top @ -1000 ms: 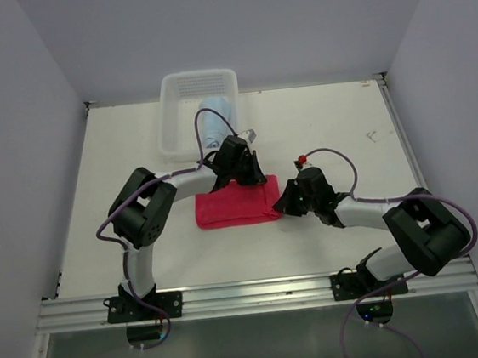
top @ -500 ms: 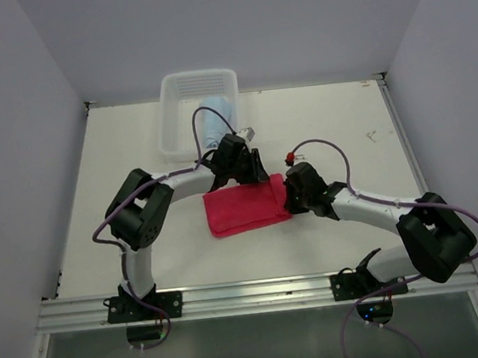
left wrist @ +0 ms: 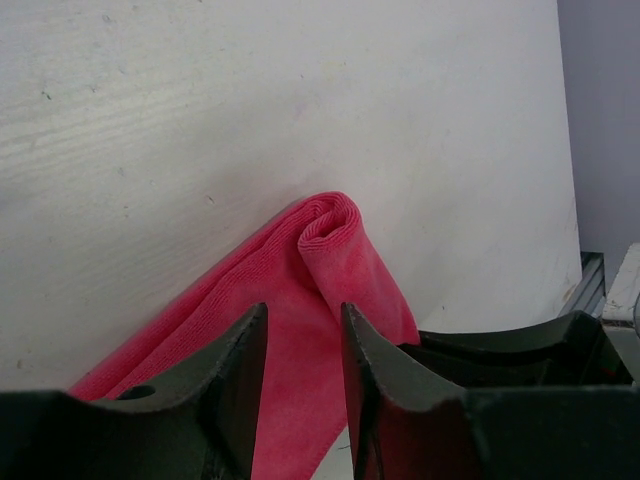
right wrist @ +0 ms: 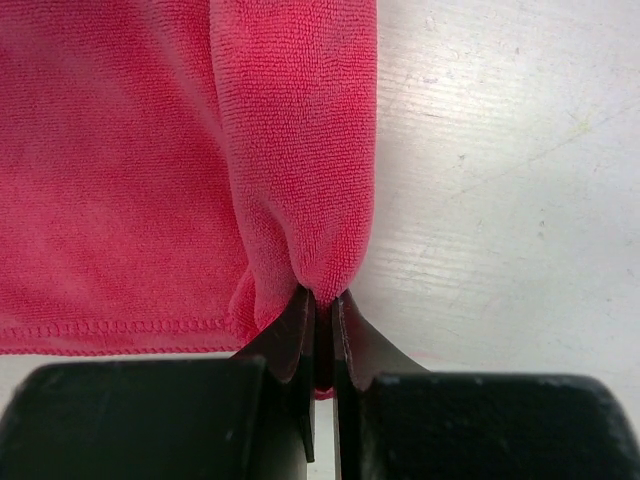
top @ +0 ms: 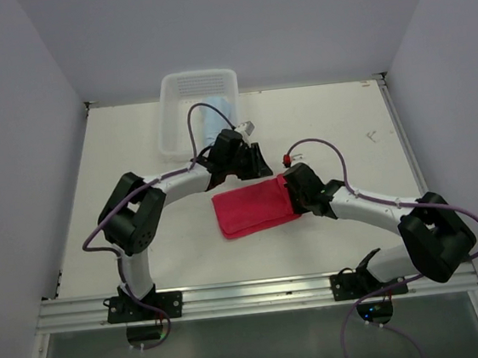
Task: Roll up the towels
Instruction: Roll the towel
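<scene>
The pink-red towel (top: 255, 210) lies folded on the table, its right edge curled over into a narrow roll (right wrist: 300, 140). My right gripper (top: 290, 192) is at that edge and is shut on the curled fold (right wrist: 320, 300). My left gripper (top: 259, 161) hovers at the towel's far edge, open (left wrist: 303, 315). Between its fingers only the towel (left wrist: 330, 250) below shows, not held. The light blue towel (top: 215, 117) lies rolled in the white basket (top: 172, 109), partly hidden by the left arm's cable.
The white mesh basket stands at the back left of the table. Pale walls enclose the table on three sides. A metal rail (top: 259, 292) with both arm bases runs along the near edge.
The left gripper has opened, let go of the pink-red towel and risen. The right gripper has carried the towel's right edge rightward, and the towel has turned slightly.
</scene>
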`<state>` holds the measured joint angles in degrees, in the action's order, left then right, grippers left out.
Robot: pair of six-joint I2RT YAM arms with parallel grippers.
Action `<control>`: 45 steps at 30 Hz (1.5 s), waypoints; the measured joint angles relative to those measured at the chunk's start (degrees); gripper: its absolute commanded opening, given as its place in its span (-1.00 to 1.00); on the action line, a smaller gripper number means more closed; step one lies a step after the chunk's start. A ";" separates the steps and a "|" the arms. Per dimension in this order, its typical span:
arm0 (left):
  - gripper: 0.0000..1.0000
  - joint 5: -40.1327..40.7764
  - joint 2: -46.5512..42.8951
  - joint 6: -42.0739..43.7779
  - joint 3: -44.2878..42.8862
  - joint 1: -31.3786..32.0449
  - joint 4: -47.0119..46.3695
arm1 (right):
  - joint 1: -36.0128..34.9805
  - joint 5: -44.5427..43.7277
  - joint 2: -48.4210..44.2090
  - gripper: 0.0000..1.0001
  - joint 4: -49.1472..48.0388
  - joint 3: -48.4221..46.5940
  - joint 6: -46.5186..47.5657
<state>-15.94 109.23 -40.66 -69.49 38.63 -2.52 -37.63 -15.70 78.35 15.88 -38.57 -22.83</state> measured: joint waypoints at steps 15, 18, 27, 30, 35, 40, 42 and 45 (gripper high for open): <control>-0.21 -4.98 4.09 -4.83 -1.64 4.09 -3.78 | -1.40 -3.37 -1.53 -1.00 0.11 0.02 0.79; -0.20 -5.07 5.42 -4.90 -2.45 4.28 -3.65 | -1.77 -3.93 -1.64 -1.00 0.07 0.09 0.83; -0.19 -4.83 7.39 -4.83 -4.85 4.33 -3.30 | -2.12 -4.37 -1.64 -1.00 -0.26 0.87 0.83; -0.17 -4.59 8.24 -4.72 -5.99 4.59 -2.43 | -2.21 -4.37 -1.64 -1.00 -0.37 0.87 0.83; -0.15 -3.45 9.60 -4.07 -7.69 4.98 -0.66 | -2.51 -4.39 -1.64 -1.00 -0.48 0.87 0.83; -0.14 -2.62 10.60 -3.61 -7.85 5.27 0.39 | -2.60 -4.35 -1.64 -1.00 -0.61 0.87 0.83; -0.14 -2.43 11.10 -3.32 -8.20 5.33 0.61 | -2.60 -4.33 -1.64 -1.00 -0.74 0.87 0.81; -0.13 -2.03 11.78 -3.02 -9.49 5.55 1.49 | -2.67 -4.37 -1.64 -1.00 -0.87 0.87 0.81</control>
<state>-17.98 121.01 -43.68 -78.98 44.18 -1.04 -40.29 -20.08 76.71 15.00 -37.69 -22.02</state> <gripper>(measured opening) 0.431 0.048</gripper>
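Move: The far part of the towel's rolled right edge lies about 6 cm to the left hand's right, 2 cm back and some 6 cm below. The towel's flat middle is roughly 8 cm back, 2 cm left and 7 cm below that hand; the right gripper sits about 11 cm back and 9 cm right. The basket is some 21 cm ahead and 18 cm left. From the right hand, which grips the roll's near end, that far part lies about 9 cm ahead and 3 cm left. Rightwards and a little back, in a low arc, the left hand travels about 6 cm towards the far part of the towel's roll, rising slightly first and then sinking roughly 5 cm, fingers still part-open, until they straddle the roll. The right hand keeps its pinch on the roll's near end almost in place, easing up slightly. ##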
